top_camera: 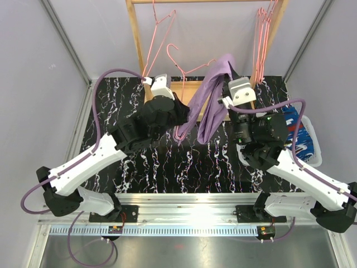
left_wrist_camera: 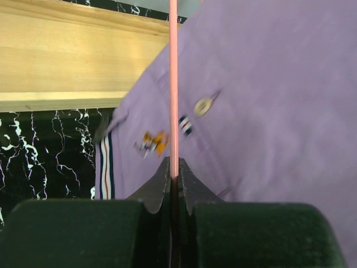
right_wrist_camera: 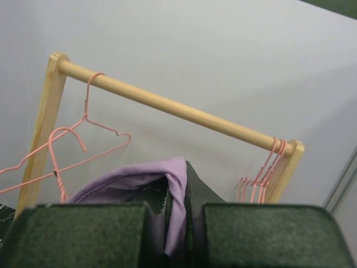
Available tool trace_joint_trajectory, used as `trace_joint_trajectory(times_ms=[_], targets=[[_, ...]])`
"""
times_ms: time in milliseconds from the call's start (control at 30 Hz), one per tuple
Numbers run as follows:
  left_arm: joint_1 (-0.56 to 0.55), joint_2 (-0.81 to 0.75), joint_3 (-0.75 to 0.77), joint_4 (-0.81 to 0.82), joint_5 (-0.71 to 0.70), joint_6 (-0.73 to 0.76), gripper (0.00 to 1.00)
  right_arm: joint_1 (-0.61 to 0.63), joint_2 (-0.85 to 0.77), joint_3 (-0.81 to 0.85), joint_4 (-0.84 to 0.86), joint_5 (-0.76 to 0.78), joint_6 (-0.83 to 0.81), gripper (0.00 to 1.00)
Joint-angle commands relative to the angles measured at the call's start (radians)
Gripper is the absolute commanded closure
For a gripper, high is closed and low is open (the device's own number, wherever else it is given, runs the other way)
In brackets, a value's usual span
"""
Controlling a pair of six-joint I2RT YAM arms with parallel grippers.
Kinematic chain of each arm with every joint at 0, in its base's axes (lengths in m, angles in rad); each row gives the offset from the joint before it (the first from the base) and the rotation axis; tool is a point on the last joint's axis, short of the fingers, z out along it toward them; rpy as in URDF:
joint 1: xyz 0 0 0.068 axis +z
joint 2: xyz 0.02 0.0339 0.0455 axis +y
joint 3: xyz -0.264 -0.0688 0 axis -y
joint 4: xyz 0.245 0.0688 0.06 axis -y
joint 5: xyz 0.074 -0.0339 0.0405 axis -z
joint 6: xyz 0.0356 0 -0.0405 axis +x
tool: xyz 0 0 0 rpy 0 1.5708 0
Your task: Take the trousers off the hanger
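Observation:
The lilac trousers [top_camera: 213, 97] hang in the air in front of the wooden rack, draped over a pink wire hanger [top_camera: 187, 70]. My left gripper [top_camera: 182, 114] is shut on that hanger's thin wire [left_wrist_camera: 173, 84], with the lilac cloth [left_wrist_camera: 268, 111] and its button right behind it. My right gripper [top_camera: 228, 71] is shut on the top fold of the trousers [right_wrist_camera: 134, 181], and the cloth is pinched between its fingers [right_wrist_camera: 178, 178]. A second pair of trousers, dark blue with a pattern [top_camera: 295, 137], lies in a bin at the right.
The wooden rack's rail [right_wrist_camera: 167, 106] carries one pink hanger [right_wrist_camera: 89, 120] at its left end and several [right_wrist_camera: 262, 181] at its right end. The rack's wooden base [left_wrist_camera: 67, 61] stands on the black marbled table [top_camera: 145, 162]. A white bin [top_camera: 315, 148] stands at the table's right edge.

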Motion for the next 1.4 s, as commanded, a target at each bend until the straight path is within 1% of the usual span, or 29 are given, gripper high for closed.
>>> trace_joint_trajectory(times_ms=[0,167,267,400,533,667,733,767,833,867,1000,1100,1133,1200,1233,1300,1367], targets=[[0.000,-0.061,-0.018,0.068,-0.016,-0.005,1.00,0.006,-0.041,0.103,0.103,0.018,-0.097,1.00],[0.002,-0.081,-0.085,0.085,-0.016,-0.010,1.00,0.006,-0.043,0.195,0.049,0.076,-0.174,1.00],[0.000,-0.086,-0.108,0.089,-0.010,-0.010,1.00,0.004,-0.037,0.278,-0.035,0.130,-0.193,1.00],[0.000,-0.095,-0.136,0.100,-0.004,-0.005,1.00,0.006,-0.027,0.330,-0.073,0.194,-0.245,1.00],[0.002,-0.130,-0.170,0.100,-0.009,0.001,1.00,0.006,-0.049,0.335,-0.110,0.275,-0.283,1.00],[0.003,-0.173,-0.197,0.097,-0.024,0.019,1.00,0.006,-0.115,0.280,-0.165,0.366,-0.299,1.00],[0.003,-0.183,-0.199,0.088,-0.025,0.027,1.00,0.006,-0.159,0.258,-0.233,0.438,-0.276,1.00],[0.003,-0.190,-0.199,0.085,-0.025,0.035,1.00,0.006,-0.179,0.220,-0.247,0.484,-0.265,1.00],[0.003,-0.192,-0.197,0.083,-0.024,0.042,1.00,0.004,-0.219,0.169,-0.279,0.512,-0.231,1.00],[0.003,-0.193,-0.194,0.080,-0.019,0.050,1.00,0.004,-0.254,0.104,-0.288,0.536,-0.210,1.00],[0.003,-0.190,-0.173,0.065,0.004,0.068,1.00,0.004,-0.296,-0.036,-0.230,0.604,-0.239,1.00],[0.003,-0.193,-0.160,0.057,0.016,0.076,1.00,0.001,-0.299,-0.121,-0.143,0.658,-0.262,1.00],[0.003,-0.196,-0.159,0.056,0.021,0.078,1.00,-0.002,-0.290,-0.144,-0.124,0.670,-0.245,1.00],[0.003,-0.202,-0.159,0.053,0.022,0.079,1.00,-0.016,-0.265,-0.153,-0.159,0.704,-0.193,1.00],[0.003,-0.202,-0.157,0.049,0.024,0.081,1.00,-0.029,-0.229,-0.159,-0.155,0.719,-0.175,1.00],[0.003,-0.202,-0.147,0.040,0.031,0.085,1.00,-0.097,-0.186,-0.167,-0.156,0.760,-0.155,1.00],[0.003,-0.206,-0.139,0.030,0.033,0.090,1.00,-0.153,-0.147,-0.175,-0.159,0.794,-0.092,1.00]])
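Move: The right hand pinches the purple trousers high up; the basket lies about 25 cm to its right, 4 cm ahead and roughly 50 cm below, with the blue trousers in it some 32 cm right and 4 cm ahead. The wooden tray is about 7 cm left and 20 cm ahead, far below. From the left hand, which holds the hanger, the basket is some 35 cm right, 4 cm ahead and 32 cm down. Right hand lifts the pinched trousers, swings about 16 cm right, then sinks towards the basket; left keeps hanger. ##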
